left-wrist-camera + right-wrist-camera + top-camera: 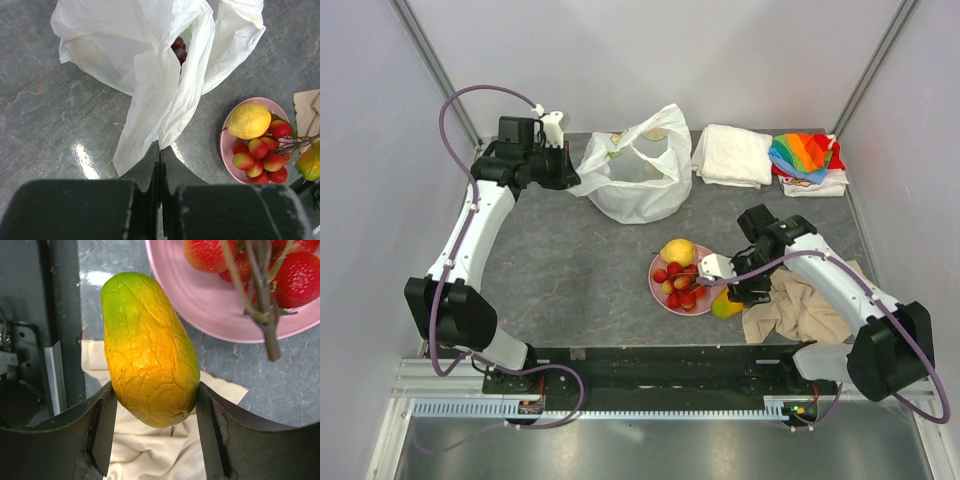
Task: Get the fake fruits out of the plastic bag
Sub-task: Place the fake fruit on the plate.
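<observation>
The white plastic bag (635,185) sits at the back of the table, and my left gripper (570,172) is shut on a stretched strip of it (150,100). Dark purple grapes (179,49) show through the bag's mouth. My right gripper (156,390) is shut on the orange-green mango (150,350), just right of the pink plate (660,290) and above a beige cloth. On the plate lie a yellow lemon (677,251) and a red cherry-like cluster (680,285) with a brown stem.
A folded white cloth (732,155) and a rainbow-coloured cloth (805,157) lie at the back right. A crumpled beige cloth (805,305) lies under my right arm. The black frame rail (660,360) runs along the near edge.
</observation>
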Controlling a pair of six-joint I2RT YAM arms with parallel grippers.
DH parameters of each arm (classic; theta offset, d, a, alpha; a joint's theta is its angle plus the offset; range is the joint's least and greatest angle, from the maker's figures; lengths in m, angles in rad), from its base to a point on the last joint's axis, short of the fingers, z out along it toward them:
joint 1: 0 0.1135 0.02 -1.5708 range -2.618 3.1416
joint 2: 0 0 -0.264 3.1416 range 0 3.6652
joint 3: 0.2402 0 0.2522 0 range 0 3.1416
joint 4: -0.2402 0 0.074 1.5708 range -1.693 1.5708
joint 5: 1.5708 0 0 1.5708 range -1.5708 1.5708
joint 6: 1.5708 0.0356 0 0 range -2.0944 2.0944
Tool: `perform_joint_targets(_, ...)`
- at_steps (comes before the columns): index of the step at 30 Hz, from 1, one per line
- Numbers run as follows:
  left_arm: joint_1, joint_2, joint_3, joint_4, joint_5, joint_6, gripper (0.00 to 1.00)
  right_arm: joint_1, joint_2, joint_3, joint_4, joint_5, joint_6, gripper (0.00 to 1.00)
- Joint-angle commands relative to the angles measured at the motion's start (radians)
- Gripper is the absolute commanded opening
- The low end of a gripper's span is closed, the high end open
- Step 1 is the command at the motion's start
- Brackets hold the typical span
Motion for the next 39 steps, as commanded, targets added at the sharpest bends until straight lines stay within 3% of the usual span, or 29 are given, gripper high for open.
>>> perform_joint_targets(1,0.007,-0.016,-0.004,-0.007,-0.027,0.062,0.01,0.002,0.042,0.021,0.071,-0.041,0.032,0.40)
perform_joint_targets(16,0.007,0.008,-0.008,-0.016,-0.050,0.088,0.02,-0.002,0.225,0.126,0.105,-0.076,0.044,0.40)
perform_joint_targets(28,0.007,-0.006,-0.033,-0.019,-0.057,0.100,0.02,0.000,0.244,0.176,0.045,-0.106,-0.048,0.39)
perform_joint_targets(39,0.006,-0.006,-0.034,-0.021,-0.054,0.105,0.02,0.002,0.322,0.201,0.152,-0.121,0.052,0.42)
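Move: The right hand already holds the yellow-green papaya by its rear end. The plate's middle lies about 6 cm ahead of this hand, 11 cm to its left and 8 cm below. The strawberries on it are some 6 cm ahead and 12 cm left, the lemon about 12 cm ahead and 14 cm left. From the left hand, still gripping the bag, the plate is roughly 15 cm back, 25 cm right and 22 cm below. The right hand pushes the held papaya about 5 cm forward, 3.5 left and 2 down, against the plate's near-right side. ##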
